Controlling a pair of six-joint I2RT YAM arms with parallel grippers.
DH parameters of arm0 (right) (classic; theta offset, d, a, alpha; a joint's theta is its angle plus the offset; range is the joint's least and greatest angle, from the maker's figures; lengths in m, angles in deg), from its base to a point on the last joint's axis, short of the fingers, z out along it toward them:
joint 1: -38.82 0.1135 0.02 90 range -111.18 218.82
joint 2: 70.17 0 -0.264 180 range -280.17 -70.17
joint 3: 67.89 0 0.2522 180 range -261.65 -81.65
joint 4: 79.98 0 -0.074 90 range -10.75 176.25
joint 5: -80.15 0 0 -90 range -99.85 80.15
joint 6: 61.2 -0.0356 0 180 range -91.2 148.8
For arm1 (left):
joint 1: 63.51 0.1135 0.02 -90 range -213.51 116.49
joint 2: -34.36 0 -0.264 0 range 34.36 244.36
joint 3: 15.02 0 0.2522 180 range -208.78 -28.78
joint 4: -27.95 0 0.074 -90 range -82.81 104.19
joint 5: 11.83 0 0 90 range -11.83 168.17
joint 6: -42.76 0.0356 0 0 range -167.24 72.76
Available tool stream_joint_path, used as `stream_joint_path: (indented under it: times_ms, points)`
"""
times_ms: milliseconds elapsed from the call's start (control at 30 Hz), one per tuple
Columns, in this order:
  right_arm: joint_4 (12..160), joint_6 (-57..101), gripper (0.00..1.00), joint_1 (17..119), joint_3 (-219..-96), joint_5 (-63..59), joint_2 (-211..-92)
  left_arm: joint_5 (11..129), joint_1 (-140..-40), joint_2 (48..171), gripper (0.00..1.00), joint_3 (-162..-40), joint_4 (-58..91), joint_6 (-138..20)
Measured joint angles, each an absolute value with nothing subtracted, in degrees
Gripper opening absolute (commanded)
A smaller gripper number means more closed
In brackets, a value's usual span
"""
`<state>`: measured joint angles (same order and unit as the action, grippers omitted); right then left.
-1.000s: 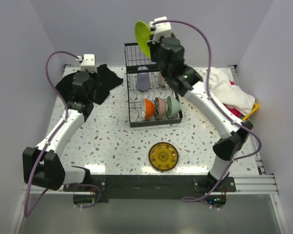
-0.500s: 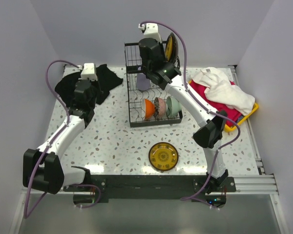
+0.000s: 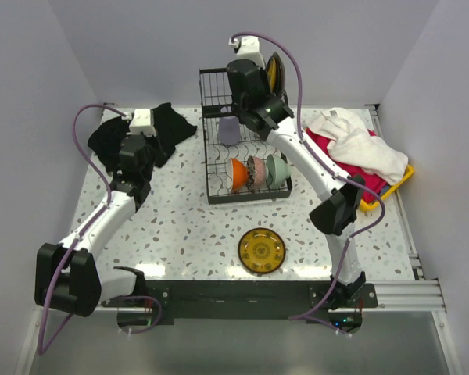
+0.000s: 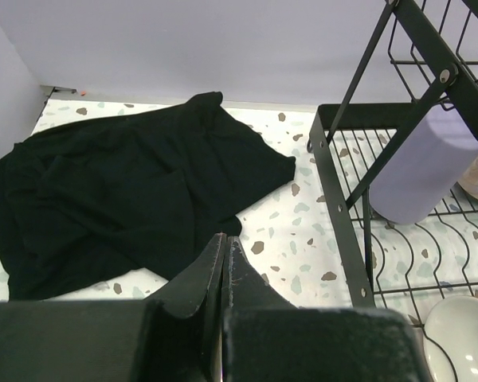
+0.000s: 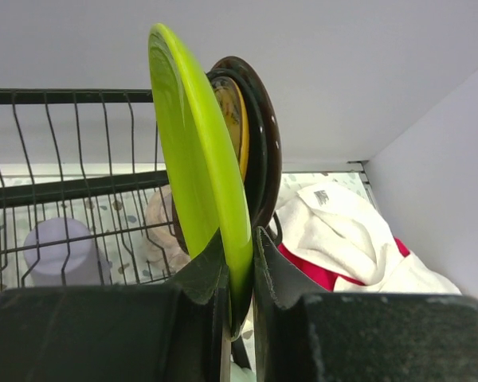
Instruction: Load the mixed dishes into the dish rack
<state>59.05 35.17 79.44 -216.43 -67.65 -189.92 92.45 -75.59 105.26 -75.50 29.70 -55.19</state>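
Observation:
The black wire dish rack (image 3: 211, 168) stands at the back middle. On its lower grid are an orange bowl (image 3: 238, 174), a patterned bowl (image 3: 255, 172), a pale green bowl (image 3: 277, 170) and a lavender mug (image 3: 230, 130). My right gripper (image 5: 239, 263) is shut on the rim of a lime green plate (image 5: 195, 151), held upright over the raised basket. It stands close beside a dark plate (image 5: 263, 151) on edge there. A pinkish mug (image 5: 163, 227) sits below. My left gripper (image 4: 225, 243) is shut and empty, left of the rack.
A black cloth (image 4: 119, 191) lies at the back left, just ahead of my left gripper. A yellow tray (image 3: 399, 183) piled with white and red cloths (image 3: 352, 144) sits at the right. A dark plate with a yellow centre (image 3: 261, 251) lies flat near the front.
My right arm has swung left and turned its wrist, bringing the lime plate edge-on over the raised basket beside the dark plate. The left arm has drawn back slightly.

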Motion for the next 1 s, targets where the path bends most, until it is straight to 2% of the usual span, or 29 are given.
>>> stream_joint_path:
  times_ms: [1000]
  points:
    - [55.34, 30.82, 0.00, 78.06, -220.59, -66.80, -196.56, 90.38, -75.59, 105.28, 0.00, -74.74, 29.99, -55.67]
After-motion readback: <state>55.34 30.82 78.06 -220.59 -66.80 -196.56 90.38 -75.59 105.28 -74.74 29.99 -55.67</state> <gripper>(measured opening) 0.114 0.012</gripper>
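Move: The right hand holds the lime plate on edge above the dish rack's upper tier. Its slot lies roughly 9 cm ahead, 1 cm right and 5 cm below. The yellow plate beside this slot is about 9 cm ahead and 4 cm right of the hand, 4 cm lower; the purple cup is some 13 cm ahead, 9 cm left and 28 cm below. From the left hand, the slot is about 16 cm ahead, 27 cm right and 10 cm higher. Down, with about half as much forward: the right hand first eases ahead over the upper tier, then sinks with growing speed and edges forward again, some 4 cm lower in all, bringing the lime plate towards the slot left of the yellow plate. The fingers keep their pinch on its near edge while the wrist barely tips down. ##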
